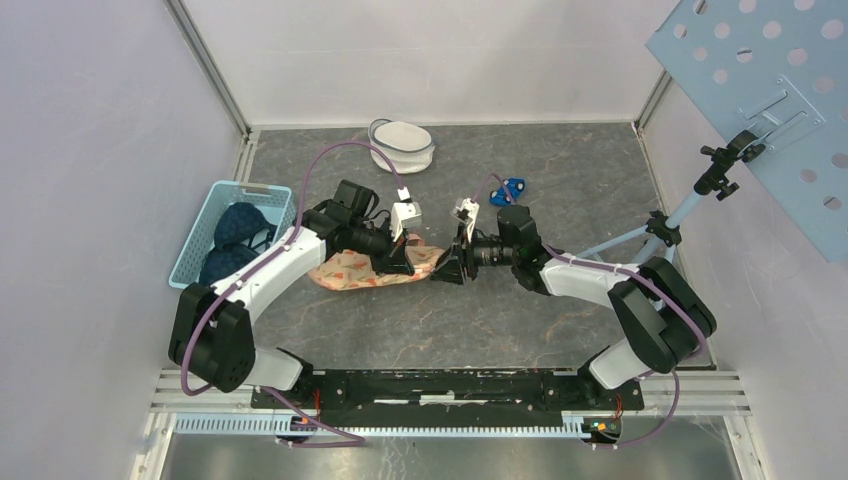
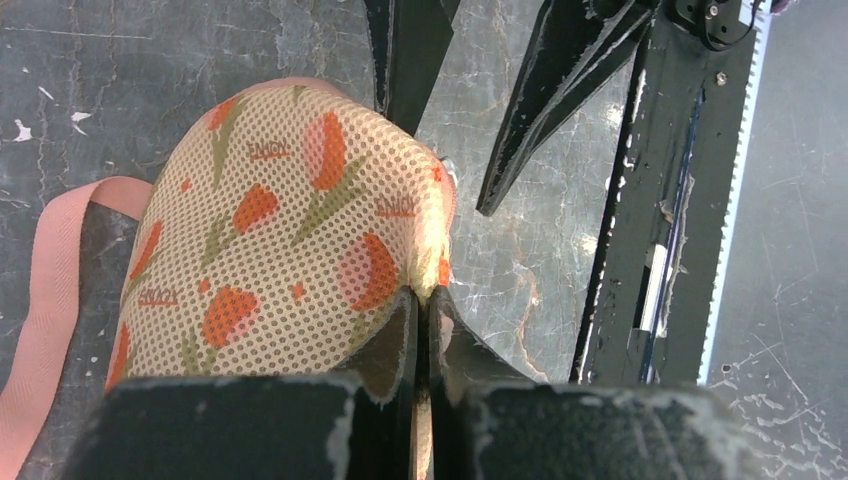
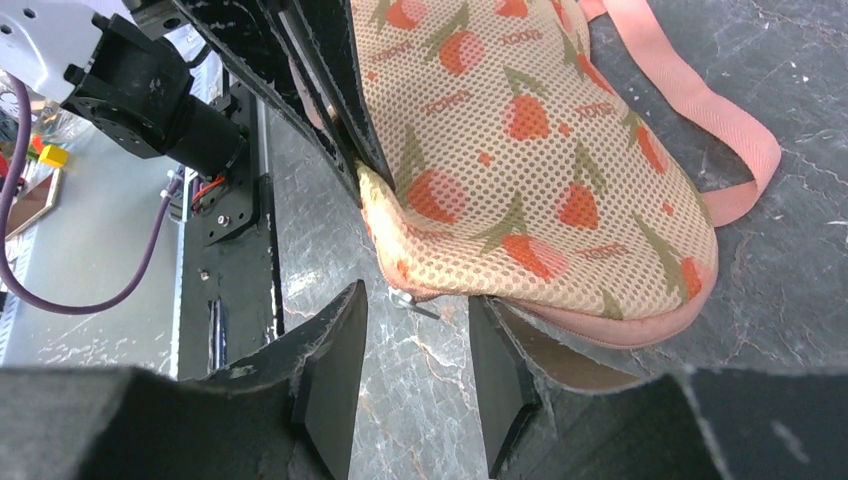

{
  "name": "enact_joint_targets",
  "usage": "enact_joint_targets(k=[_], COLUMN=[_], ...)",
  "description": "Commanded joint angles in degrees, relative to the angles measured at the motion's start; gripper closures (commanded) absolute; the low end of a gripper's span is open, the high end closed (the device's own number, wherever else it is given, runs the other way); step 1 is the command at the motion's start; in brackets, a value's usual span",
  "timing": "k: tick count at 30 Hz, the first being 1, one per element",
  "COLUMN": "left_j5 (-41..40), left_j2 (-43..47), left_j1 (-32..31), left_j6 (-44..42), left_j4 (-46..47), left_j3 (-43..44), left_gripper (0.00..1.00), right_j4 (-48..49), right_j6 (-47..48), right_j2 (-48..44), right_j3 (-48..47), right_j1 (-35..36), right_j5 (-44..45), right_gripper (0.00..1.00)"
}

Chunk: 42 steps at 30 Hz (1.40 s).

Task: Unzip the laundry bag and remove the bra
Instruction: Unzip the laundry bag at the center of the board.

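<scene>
The laundry bag, cream mesh with orange flowers and pink trim, is held above the dark table between the two arms. My left gripper is shut on the bag's near edge, a fold of mesh pinched between its jaws. My right gripper is open at the bag's corner, and the small metal zipper pull sticks out between its fingertips, untouched. From above, the left gripper and right gripper face each other at the bag's right end. The bra is hidden.
A blue basket with dark blue garments stands at the left. A white round mesh pouch sits at the back, a small blue clip behind the right arm. A camera stand and perforated board occupy the right.
</scene>
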State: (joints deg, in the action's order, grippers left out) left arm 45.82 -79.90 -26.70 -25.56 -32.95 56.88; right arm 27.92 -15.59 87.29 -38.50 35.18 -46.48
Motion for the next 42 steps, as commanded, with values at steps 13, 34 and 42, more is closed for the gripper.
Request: enact_joint_targets(k=[13,34,42], left_j5=[1.42,-7.36,-5.28], left_j2=[-0.32,0.20,0.98], left_j1=[1.41,4.59,4.59], left_j6=[1.69,-19.85,-20.49], left_j4=[1.18,-2.46,-2.97], left_j3=[1.83,0.32,-0.25], left_gripper=[0.98,0.98,0.98], right_j4=[5.66,-9.54,-1.79], right_j6=[-2.98,9.01,2.81], right_j2=[1.06,0.00,1.36], right_j3=[-0.52,-2.72,-1.33], right_j1=[0.85,-1.31,-1.58], right_j5=[-2.33,0.51,-3.62], right_gripper=[0.92,1.00,0.93])
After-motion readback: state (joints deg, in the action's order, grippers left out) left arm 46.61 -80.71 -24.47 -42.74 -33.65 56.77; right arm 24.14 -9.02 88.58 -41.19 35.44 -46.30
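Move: The right hand hangs open around the zip pull at the laundry bag's near right corner, the pull lying about 1 cm to its left and level fore and aft. The bag's body is some 13 cm to the left, 2 cm farther out and a little lower; the blue toy is about 17 cm ahead and 15 cm right, the white mesh bag roughly 27 cm ahead and 7 cm left. From the left hand the pull is about 4 cm right and 1 cm back. The right hand edges barely half a centimetre left and shuts its half-open fingers completely, pinching the zip pull and the bag's edge beside it, then holds on with only a slight drift forward. The left hand keeps its pinch on the bag's edge and, once the right has nearly closed, eases about 2 cm forward and 1 cm left, away from the right hand, finally rolling some 15 degrees about its own fingers so that its forward side rises. ##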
